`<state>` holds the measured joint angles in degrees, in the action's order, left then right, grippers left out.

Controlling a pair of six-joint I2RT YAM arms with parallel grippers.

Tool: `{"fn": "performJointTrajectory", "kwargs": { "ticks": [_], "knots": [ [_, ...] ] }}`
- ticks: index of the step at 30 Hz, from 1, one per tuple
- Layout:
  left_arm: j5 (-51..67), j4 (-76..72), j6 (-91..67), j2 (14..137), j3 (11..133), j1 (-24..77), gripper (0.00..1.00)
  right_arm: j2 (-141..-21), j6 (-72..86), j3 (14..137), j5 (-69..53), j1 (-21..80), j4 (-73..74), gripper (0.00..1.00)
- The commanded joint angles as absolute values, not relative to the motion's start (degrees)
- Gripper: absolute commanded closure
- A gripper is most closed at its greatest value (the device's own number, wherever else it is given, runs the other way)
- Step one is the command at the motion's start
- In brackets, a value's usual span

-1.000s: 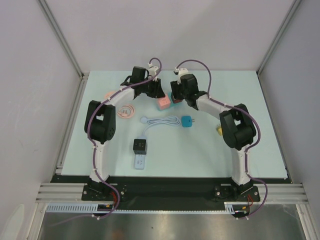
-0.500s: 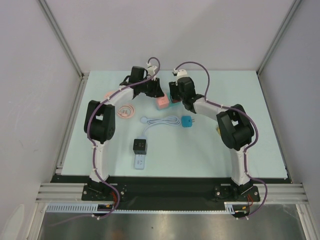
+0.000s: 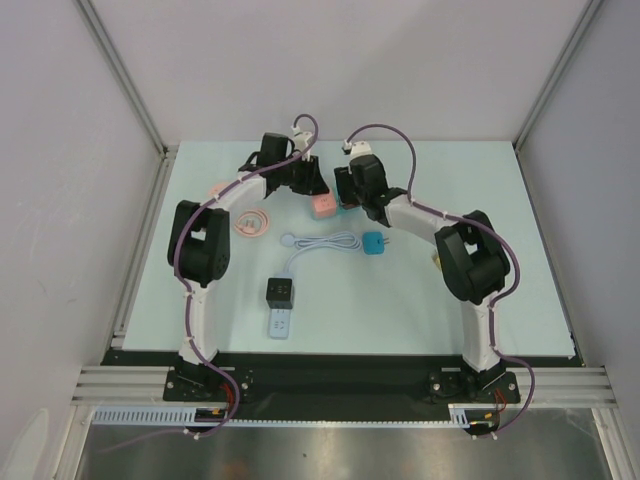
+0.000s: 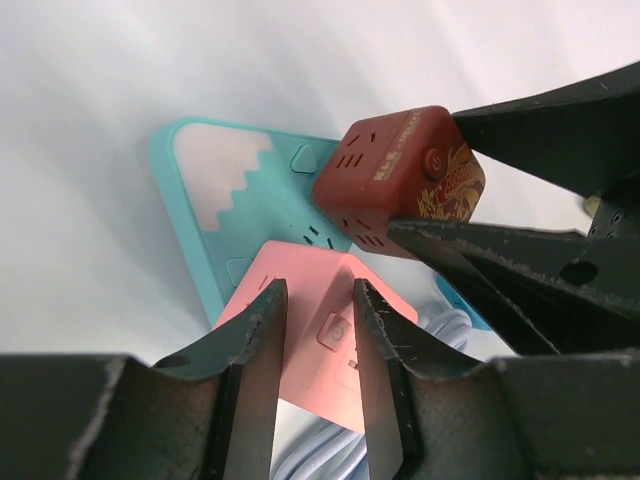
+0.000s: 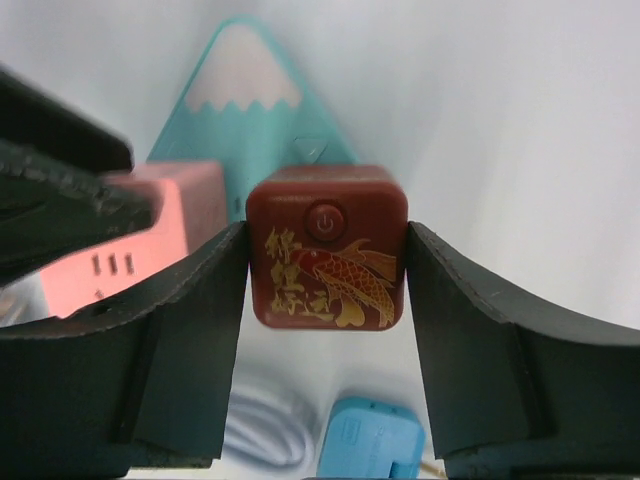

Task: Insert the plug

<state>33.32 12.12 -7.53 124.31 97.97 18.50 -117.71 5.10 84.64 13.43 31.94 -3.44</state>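
Observation:
My right gripper (image 5: pixel 326 240) is shut on a dark red cube plug adapter (image 5: pixel 327 245) with a gold koi print, its pads against two opposite sides. The cube hangs just over the teal mountain-shaped power strip (image 5: pixel 240 130); its prongs are hidden. In the left wrist view the red cube (image 4: pixel 400 175) sits above the strip's sockets (image 4: pixel 220 190). My left gripper (image 4: pixel 317 292) is open a little, its fingers over the pink cube socket (image 4: pixel 300 264), with nothing between them. From above, both grippers (image 3: pixel 315 188) (image 3: pixel 346 193) meet at the far middle of the table.
A blue plug (image 3: pixel 374 243) with a coiled white cable (image 3: pixel 325 242) lies just nearer than the grippers. A black cube (image 3: pixel 279 291) and a white power strip (image 3: pixel 280 324) lie closer to the bases. Pink rings (image 3: pixel 250 222) lie left; a small yellow item (image 3: pixel 437 260) sits by the right arm.
My right gripper has shifted slightly left with the red cube, closer to the pink cube and the left gripper. The left arm has hardly moved.

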Motion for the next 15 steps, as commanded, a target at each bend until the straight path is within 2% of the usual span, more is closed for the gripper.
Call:
{"fn": "performJointTrajectory", "kwargs": {
  "ticks": [1,3,6,15],
  "knots": [
    [35.5,14.5,-8.5,125.2,96.8,20.0,0.62,-118.9,7.1,85.4,0.6,32.4,14.1,0.33],
    [36.0,14.5,-8.5,125.5,97.4,20.0,0.62,-118.8,6.0,88.7,-2.2,31.5,15.8,0.22],
    [36.4,14.6,-8.6,125.9,97.9,20.0,0.61,-119.0,4.3,94.7,-2.0,30.6,18.8,0.13],
    [36.7,15.0,-8.1,127.8,100.0,20.0,0.6,-117.3,1.8,102.0,-0.4,28.2,22.9,0.01]
  ]
}}
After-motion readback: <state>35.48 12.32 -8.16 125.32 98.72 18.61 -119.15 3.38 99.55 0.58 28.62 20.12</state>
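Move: The red plug sits between my right fingers, its middle barely 1 cm ahead of and below the hand point, standing on the triangular strip, whose middle is about 3 cm left, level fore and aft, and 4 cm down. The pink plug is some 6 cm left and 1 cm back; the blue plug is 10 cm back and 5 cm right. From my left hand, the pink plug is about 1 cm back and 2 cm down, the red plug 6 cm right, level fore and aft. I let go of the red plug, spreading my right fingers from a little over half open to nearly full. As they part, my right hand draws back about 2 cm and dips slightly, then rises about 3.5 cm off its low point, easing a little forward again while the fingertips tip down some 10 degrees. My left fingers stay at the pink plug, their gap unchanged. ##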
